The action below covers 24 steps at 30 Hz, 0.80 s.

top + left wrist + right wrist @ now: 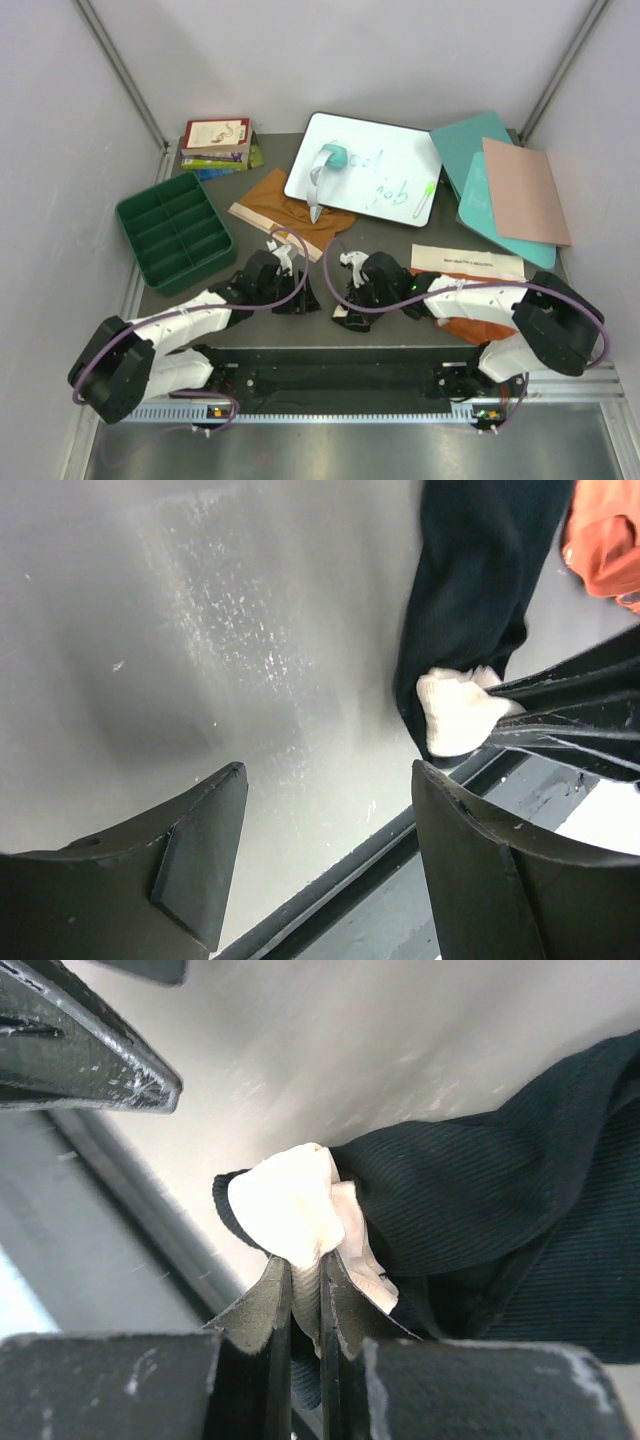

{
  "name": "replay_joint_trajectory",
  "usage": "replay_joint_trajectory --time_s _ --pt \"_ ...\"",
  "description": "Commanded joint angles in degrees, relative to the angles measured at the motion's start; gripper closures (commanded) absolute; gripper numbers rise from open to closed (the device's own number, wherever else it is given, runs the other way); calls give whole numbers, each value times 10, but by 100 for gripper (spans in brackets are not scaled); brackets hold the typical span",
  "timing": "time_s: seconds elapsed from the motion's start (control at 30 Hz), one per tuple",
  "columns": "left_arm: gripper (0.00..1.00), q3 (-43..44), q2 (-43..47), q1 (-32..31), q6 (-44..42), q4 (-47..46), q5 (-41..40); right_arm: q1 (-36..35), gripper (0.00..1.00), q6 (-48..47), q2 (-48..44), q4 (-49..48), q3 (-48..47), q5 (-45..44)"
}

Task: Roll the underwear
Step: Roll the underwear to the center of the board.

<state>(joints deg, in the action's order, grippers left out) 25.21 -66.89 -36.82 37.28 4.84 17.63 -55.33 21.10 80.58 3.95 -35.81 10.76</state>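
Note:
The black underwear lies bunched on the table near the front edge, its cream waistband folded over at one end. My right gripper is shut on that waistband; in the left wrist view its fingers pinch the waistband. Just to the left, my left gripper is open over bare table with nothing between its fingers. From above, the two grippers sit close together. The mustard-tan underwear lies further back. The rust-orange underwear lies under the right arm.
A green compartment tray stands at the left. At the back are a stack of books, a whiteboard with an eraser and a marker, and teal and pink boards. The table's front rail runs right below both grippers.

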Motion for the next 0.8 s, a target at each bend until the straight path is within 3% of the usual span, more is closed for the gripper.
replay_joint_trajectory --time_s 0.0,0.27,0.77 --pt "28 -19 34 -11 -19 -61 -3 61 100 39 13 11 -40 194" --pt "27 -28 15 -62 -34 -178 -2 158 100 34 100 49 -83 293" --pt "32 -38 -110 -95 -38 -396 -17 249 100 12 180 68 -99 350"
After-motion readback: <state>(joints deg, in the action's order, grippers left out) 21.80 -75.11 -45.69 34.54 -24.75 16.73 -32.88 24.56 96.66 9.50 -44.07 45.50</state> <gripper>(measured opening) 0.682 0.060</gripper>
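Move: The right hand already pinches the underwear's rolled cream-and-black end. The rest of the black cloth lies about 3 cm ahead and 3 cm to its right, some 2 cm lower. The orange garment lies roughly 28 cm right and 6 cm ahead of it. From the open left hand, the rolled end is about 9 cm right, 2 cm back and 2 cm below, and the brown garment is about 22 cm ahead and 3 cm left. Forward by about 3 cm and slightly right goes the right hand, first lifting a centimetre and sinking again, keeping its pinch on the rolled end while the wrist tips some 30 degrees, swinging the fingertips back towards the base. The left hand, fingers staying wide open, travels about 6 cm right towards that end, rising nearly 3 cm before easing down, its fingers tilting more forward. ##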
